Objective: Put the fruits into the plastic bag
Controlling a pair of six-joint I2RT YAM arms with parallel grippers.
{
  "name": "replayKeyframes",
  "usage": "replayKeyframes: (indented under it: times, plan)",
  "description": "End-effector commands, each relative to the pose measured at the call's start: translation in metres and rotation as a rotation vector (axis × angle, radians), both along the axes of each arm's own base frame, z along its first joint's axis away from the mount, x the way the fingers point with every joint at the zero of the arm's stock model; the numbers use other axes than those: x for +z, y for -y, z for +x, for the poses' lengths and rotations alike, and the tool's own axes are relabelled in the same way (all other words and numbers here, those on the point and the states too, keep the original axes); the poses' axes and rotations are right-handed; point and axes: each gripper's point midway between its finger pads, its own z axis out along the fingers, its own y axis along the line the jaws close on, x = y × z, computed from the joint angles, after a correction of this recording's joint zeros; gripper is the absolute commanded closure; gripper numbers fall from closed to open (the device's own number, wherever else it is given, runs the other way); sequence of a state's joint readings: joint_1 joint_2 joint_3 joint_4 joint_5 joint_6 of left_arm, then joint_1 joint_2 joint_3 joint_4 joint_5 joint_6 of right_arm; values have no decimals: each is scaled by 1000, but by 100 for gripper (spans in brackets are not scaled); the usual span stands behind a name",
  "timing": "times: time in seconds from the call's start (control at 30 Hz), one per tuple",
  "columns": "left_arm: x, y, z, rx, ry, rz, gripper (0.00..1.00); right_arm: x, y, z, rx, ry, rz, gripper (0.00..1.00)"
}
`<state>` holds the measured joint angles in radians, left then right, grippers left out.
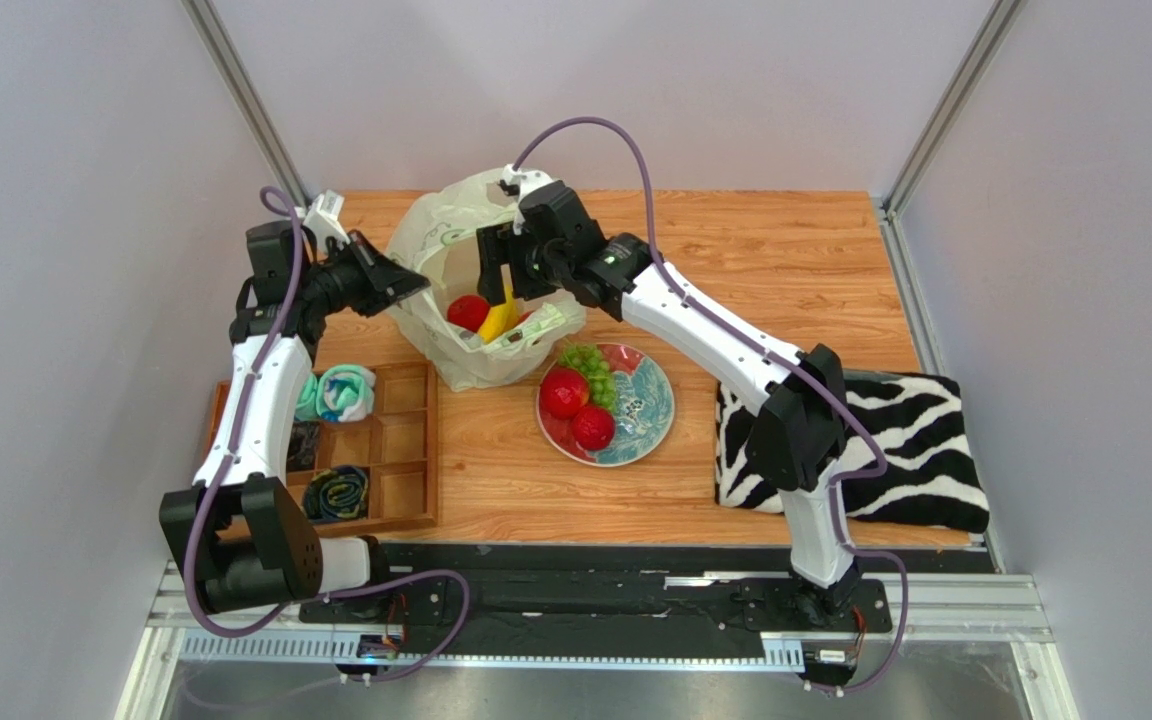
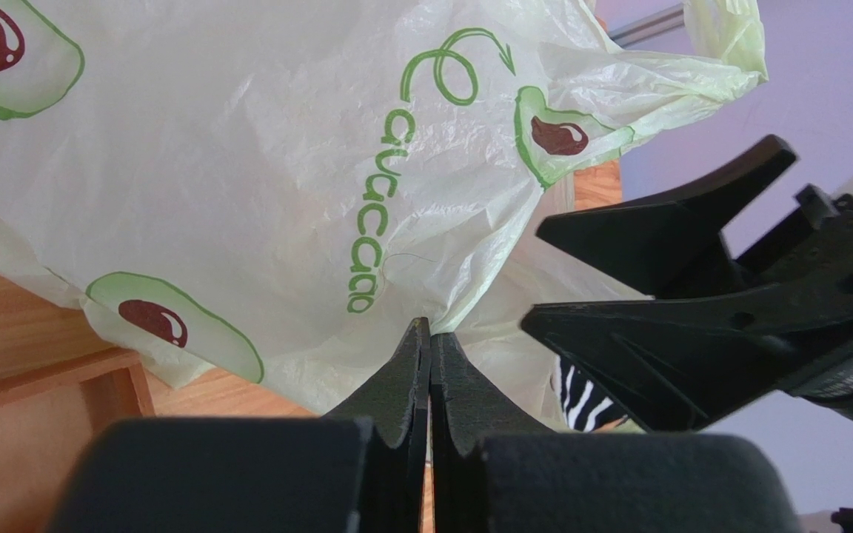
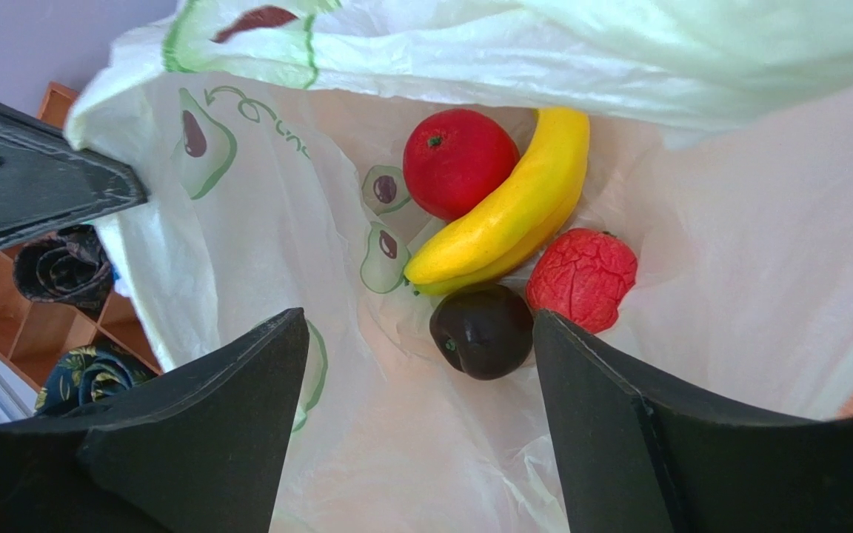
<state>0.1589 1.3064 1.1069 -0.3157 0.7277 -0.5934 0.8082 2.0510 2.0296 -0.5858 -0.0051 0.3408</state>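
The pale yellow-green plastic bag (image 1: 444,225) stands open at the back of the table. My left gripper (image 1: 411,285) is shut on its left rim, the film pinched at the fingertips (image 2: 420,333). Over the bag's mouth, my right gripper (image 3: 414,317) is open with nothing between its fingers. Inside the bag lie a yellow banana (image 3: 509,205), a smooth red fruit (image 3: 459,161), a wrinkled red fruit (image 3: 581,278) and a dark oval fruit (image 3: 483,331). On the red-and-teal plate (image 1: 654,402) sit green grapes (image 1: 587,365) and two red fruits (image 1: 564,393) (image 1: 593,428).
A wooden compartment tray (image 1: 405,450) with rolled cloths (image 1: 342,393) lies at the left, below my left arm. A zebra-striped cloth (image 1: 905,435) covers the right edge of the table. The right gripper's fingers (image 2: 665,222) show beside the bag in the left wrist view.
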Motion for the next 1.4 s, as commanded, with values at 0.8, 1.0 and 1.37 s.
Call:
replayKeyframes:
  times: [0.8, 1.0, 1.37]
  plan:
    - [13, 3, 5, -20, 51, -3, 100, -58, 195, -46, -345, -265, 44, 34]
    - [11, 3, 3, -22, 48, -3, 100, -114, 181, -61, -251, -431, -24, 38]
    - [12, 2, 3, -17, 47, 4, 100, -141, 158, -57, -161, -482, 19, 44]
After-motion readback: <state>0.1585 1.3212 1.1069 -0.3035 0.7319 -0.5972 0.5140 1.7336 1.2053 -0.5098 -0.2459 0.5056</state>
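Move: The right hand, empty and open, is in the mouth of the plastic bag; the grapes it goes for lie about 12 cm to its right, 6 cm back and some 20 cm below. The red apple is about 4 cm left of the grapes and 4 cm nearer the base, the small red fruit some 8 cm straight back of them. The banana in the bag is about 3 cm ahead, 3 cm left and 19 cm below the right hand. From the left hand the grapes are some 20 cm right, 5 cm back and 23 cm below. Up out of the bag's mouth by some 9 cm, then over to the right and steeply down towards the grapes, the right hand arcs across and also draws back about 7 cm, with a slight return left near the end. Its fingers tip some 30 degrees further down and narrow part-way without closing on anything; the left hand stays, still pinching the bag's rim. ##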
